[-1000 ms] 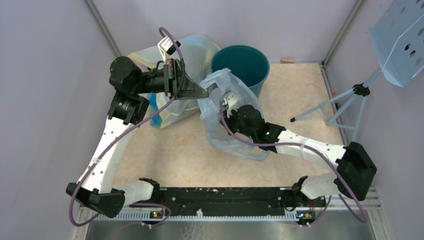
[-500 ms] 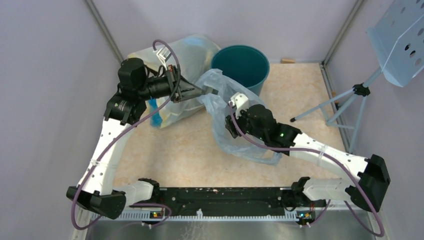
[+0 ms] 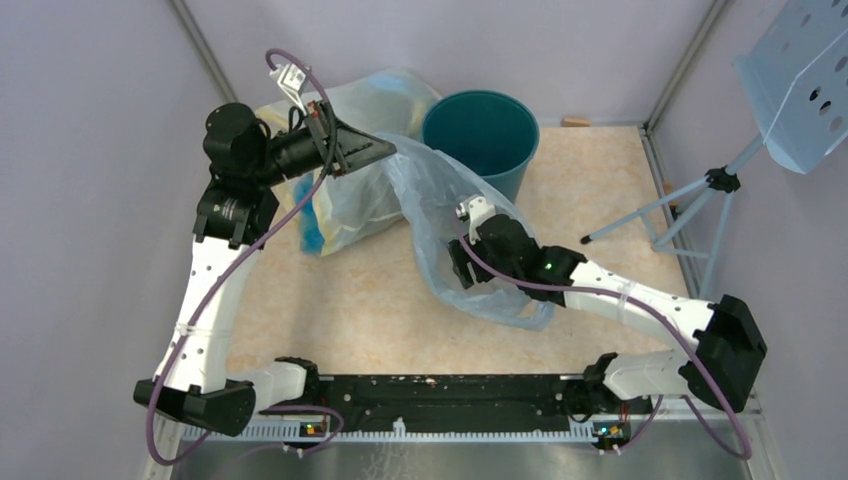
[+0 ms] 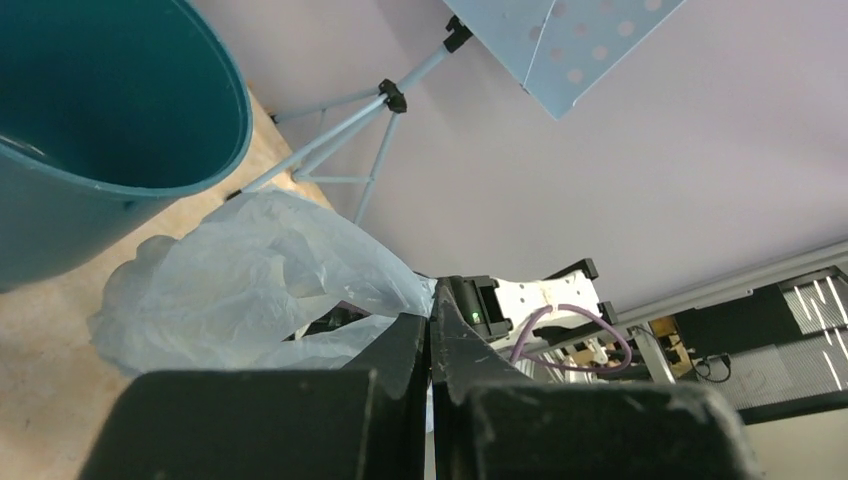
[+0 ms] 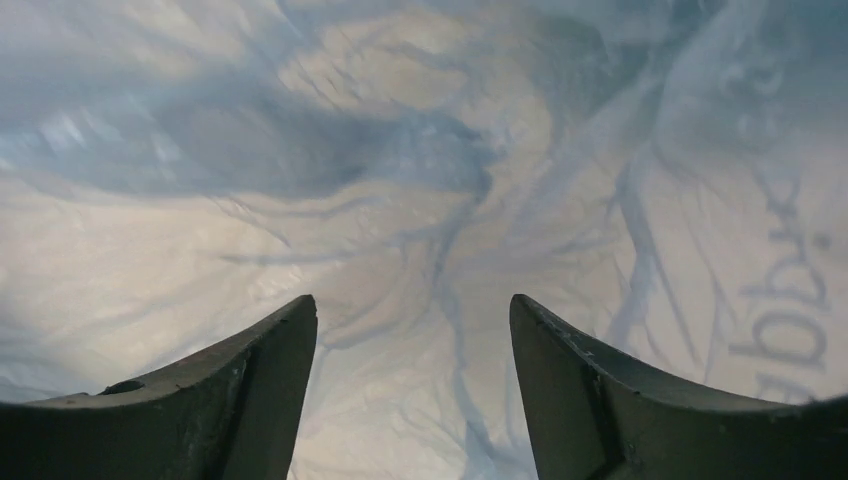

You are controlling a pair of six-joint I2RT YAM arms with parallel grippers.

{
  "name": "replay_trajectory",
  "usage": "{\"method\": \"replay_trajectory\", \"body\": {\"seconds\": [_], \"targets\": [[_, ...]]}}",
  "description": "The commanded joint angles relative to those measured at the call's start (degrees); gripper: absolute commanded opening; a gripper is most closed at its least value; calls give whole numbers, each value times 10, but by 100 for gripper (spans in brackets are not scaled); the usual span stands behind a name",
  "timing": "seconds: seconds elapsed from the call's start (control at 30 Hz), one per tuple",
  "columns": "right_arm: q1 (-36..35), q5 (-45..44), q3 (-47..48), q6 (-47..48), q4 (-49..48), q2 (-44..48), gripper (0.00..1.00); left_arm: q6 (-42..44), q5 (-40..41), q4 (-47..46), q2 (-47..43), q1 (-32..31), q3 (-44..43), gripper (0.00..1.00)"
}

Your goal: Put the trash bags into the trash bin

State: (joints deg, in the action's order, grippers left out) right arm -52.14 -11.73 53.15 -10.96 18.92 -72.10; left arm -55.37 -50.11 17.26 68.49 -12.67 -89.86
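The pale-blue translucent trash bag hangs stretched between my two arms, left of and in front of the dark teal trash bin. My left gripper is shut on the bag's upper edge and holds it up, left of the bin's rim. In the left wrist view its jaws pinch the bag, with the bin at upper left. My right gripper sits inside the bag's folds. In the right wrist view it is open with crinkled bag film all around.
A large yellowish translucent bag with blue items stands at the back left, behind my left gripper. A tripod stand with a perforated blue plate is at the right. Walls enclose the beige floor.
My left gripper has lifted and pulled back to the left with the bag's edge, stretching the bag. My right gripper has shifted slightly toward the near side inside the bag.
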Motion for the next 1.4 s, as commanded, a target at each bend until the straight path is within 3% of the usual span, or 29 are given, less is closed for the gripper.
{"method": "replay_trajectory", "body": {"seconds": [0.0, 0.13, 0.33, 0.57, 0.8, 0.87, 0.93, 1.07, 1.17, 1.27, 1.37], "targets": [[-3, 24, 35, -26, -40, 18, 71, 13, -22, -22, -10, 2, 17, 0], [-4, 56, 77, -12, -80, 32, 72, 98, 15, 86, -10, 2, 26, 0], [-4, 38, 130, -4, -92, 48, 73, 145, 67, 169, -4, 5, 25, 0], [-4, 150, 92, 34, -174, 114, 73, 190, 189, 287, 0, 17, 49, 0], [0, 104, 78, 21, -215, 154, 87, 192, 281, 318, -13, 23, 103, 0], [1, 100, 90, 3, -222, 152, 89, 189, 267, 321, -9, 23, 121, 0], [3, 112, 86, -46, -271, 153, 97, 191, 224, 300, -8, 23, 151, 0], [6, 168, 100, -125, -385, 117, 96, 162, 140, 260, -11, 22, 200, 0], [6, 136, 151, -125, -371, 87, 96, 155, 159, 261, -19, 22, 210, 0], [8, 42, 195, -78, -284, 85, 94, 168, 222, 298, -31, 23, 185, 0], [9, 24, 245, -9, -160, 87, 94, 160, 264, 307, -50, 24, 172, 0]]}}
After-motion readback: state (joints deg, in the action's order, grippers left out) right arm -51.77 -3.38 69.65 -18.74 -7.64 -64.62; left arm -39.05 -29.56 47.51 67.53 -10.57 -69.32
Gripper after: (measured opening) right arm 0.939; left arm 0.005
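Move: The left fingers hold the blue trash bag's rim high up; the bag's middle lies about 11 cm to that hand's right and 25 cm below. From the right hand, standing low among the bag's folds, the bag's middle is some 8 cm up, 2 cm ahead and 2 cm left. The bin stands about 28 cm ahead and 3 cm right of the right hand; the big clear bag lies about 30 cm ahead and 29 cm left of it. The right hand rises nearly 30 cm through the bag's folds, drifting some 5 cm left, its fingers spreading from about two-thirds to almost full and tipping up by roughly 50 degrees until they point forward-left and a little above level, lifting the film on its fingers. Meanwhile the left hand, still pinching the rim, sinks about 24 cm and shifts some 5 cm left, its wrist tilting from level to point well down to the right, so that the hands trade heights with the bag stretched between them. ##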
